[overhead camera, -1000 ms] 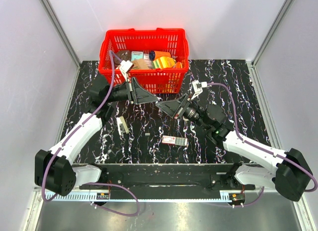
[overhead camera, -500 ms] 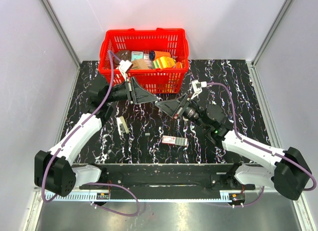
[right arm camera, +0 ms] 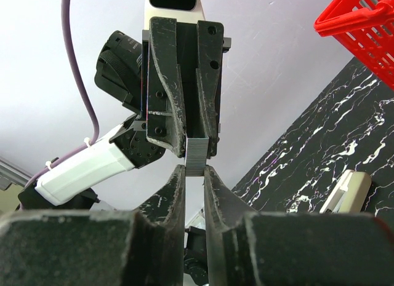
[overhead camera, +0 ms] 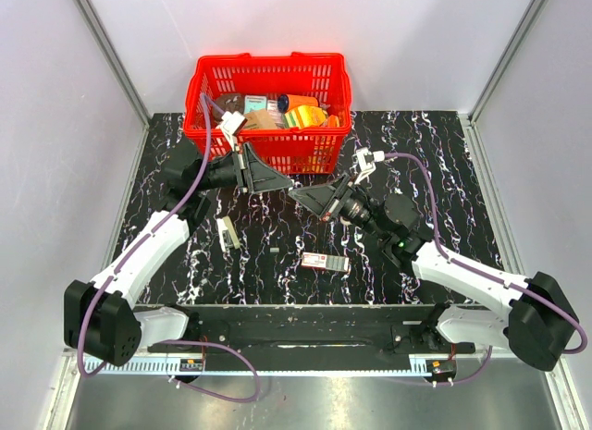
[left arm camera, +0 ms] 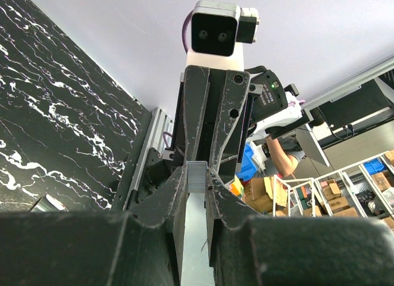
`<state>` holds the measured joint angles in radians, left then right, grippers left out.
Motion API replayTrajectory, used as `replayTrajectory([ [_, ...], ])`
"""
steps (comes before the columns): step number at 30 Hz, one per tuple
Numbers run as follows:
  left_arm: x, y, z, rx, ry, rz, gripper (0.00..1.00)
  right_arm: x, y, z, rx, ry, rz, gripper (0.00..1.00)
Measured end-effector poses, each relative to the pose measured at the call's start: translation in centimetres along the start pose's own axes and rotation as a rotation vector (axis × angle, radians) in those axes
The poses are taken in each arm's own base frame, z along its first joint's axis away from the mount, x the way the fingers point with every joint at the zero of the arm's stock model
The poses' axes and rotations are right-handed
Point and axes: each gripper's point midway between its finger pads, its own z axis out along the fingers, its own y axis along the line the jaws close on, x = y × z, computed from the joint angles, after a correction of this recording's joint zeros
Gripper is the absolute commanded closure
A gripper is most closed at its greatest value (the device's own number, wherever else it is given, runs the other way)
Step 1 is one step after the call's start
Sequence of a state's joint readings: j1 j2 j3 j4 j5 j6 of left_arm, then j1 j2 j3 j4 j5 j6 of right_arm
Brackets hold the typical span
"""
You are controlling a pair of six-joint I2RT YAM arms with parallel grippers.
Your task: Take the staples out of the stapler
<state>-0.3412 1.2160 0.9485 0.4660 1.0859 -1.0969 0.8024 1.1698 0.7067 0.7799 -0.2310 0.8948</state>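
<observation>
My left gripper (overhead camera: 285,183) and right gripper (overhead camera: 298,193) meet tip to tip above the table, in front of the basket. A short grey strip of staples (left arm camera: 197,177) sits pinched between the left fingertips. The same strip (right arm camera: 197,155) also reaches between the right fingertips, so both grippers are shut on it. The stapler (overhead camera: 227,233) lies on the table left of centre, below the left arm. It also shows in the right wrist view (right arm camera: 348,190) as a pale slim body with a dark edge.
A red basket (overhead camera: 268,151) full of mixed items stands at the back. A small white-and-red labelled box (overhead camera: 326,262) lies near the front centre. A tiny dark piece (overhead camera: 275,251) lies between it and the stapler.
The right arm has shifted very slightly. Both grippers stay tip to tip with the staple strip between them. Nothing on the table has moved.
</observation>
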Motion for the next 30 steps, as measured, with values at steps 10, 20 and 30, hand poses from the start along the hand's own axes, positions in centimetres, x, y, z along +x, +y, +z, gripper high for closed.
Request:
replayTrajectory([
  [10, 0.1, 0.1, 0.0, -0.001, 0.006, 0.008, 0.37, 0.3, -0.7, -0.1, 0.027, 0.016, -0.012, 0.94],
  [20, -2.2, 1.3, -0.7, -0.126, 0.009, 0.143, 0.3, 1.7, -2.4, -2.1, 0.153, 0.1, -0.038, 0.94],
  [30, 0.1, 13.7, -5.0, -0.583, 0.189, 0.318, 0.32, 6.3, -10.6, -8.0, 0.601, 0.295, -0.003, 1.0],
])
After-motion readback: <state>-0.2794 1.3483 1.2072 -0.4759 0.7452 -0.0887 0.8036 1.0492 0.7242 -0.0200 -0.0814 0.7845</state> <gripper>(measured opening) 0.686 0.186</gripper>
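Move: Both grippers still hold the short stick of staples between their tips. From the right hand the staple box lies about 8 cm to the right, nearly level in reach and roughly 34 cm below. At that same table height the stapler is some 18 cm ahead and 15 cm to the right, and the small loose staple piece about 4 cm ahead and 5 cm to the left. From the left hand the box is about 9 cm right and 35 cm down, level in reach. Open the left gripper to let go of the staple stick while the right keeps its pinch on it. Then lower the right hand about 14 cm with a little travel to the right, towards the staple box, tipping its fingers from slightly upward to slightly downward. Swing the left hand down, forward and left, away from the right gripper, fingers open and tipping down some 35 degrees. ##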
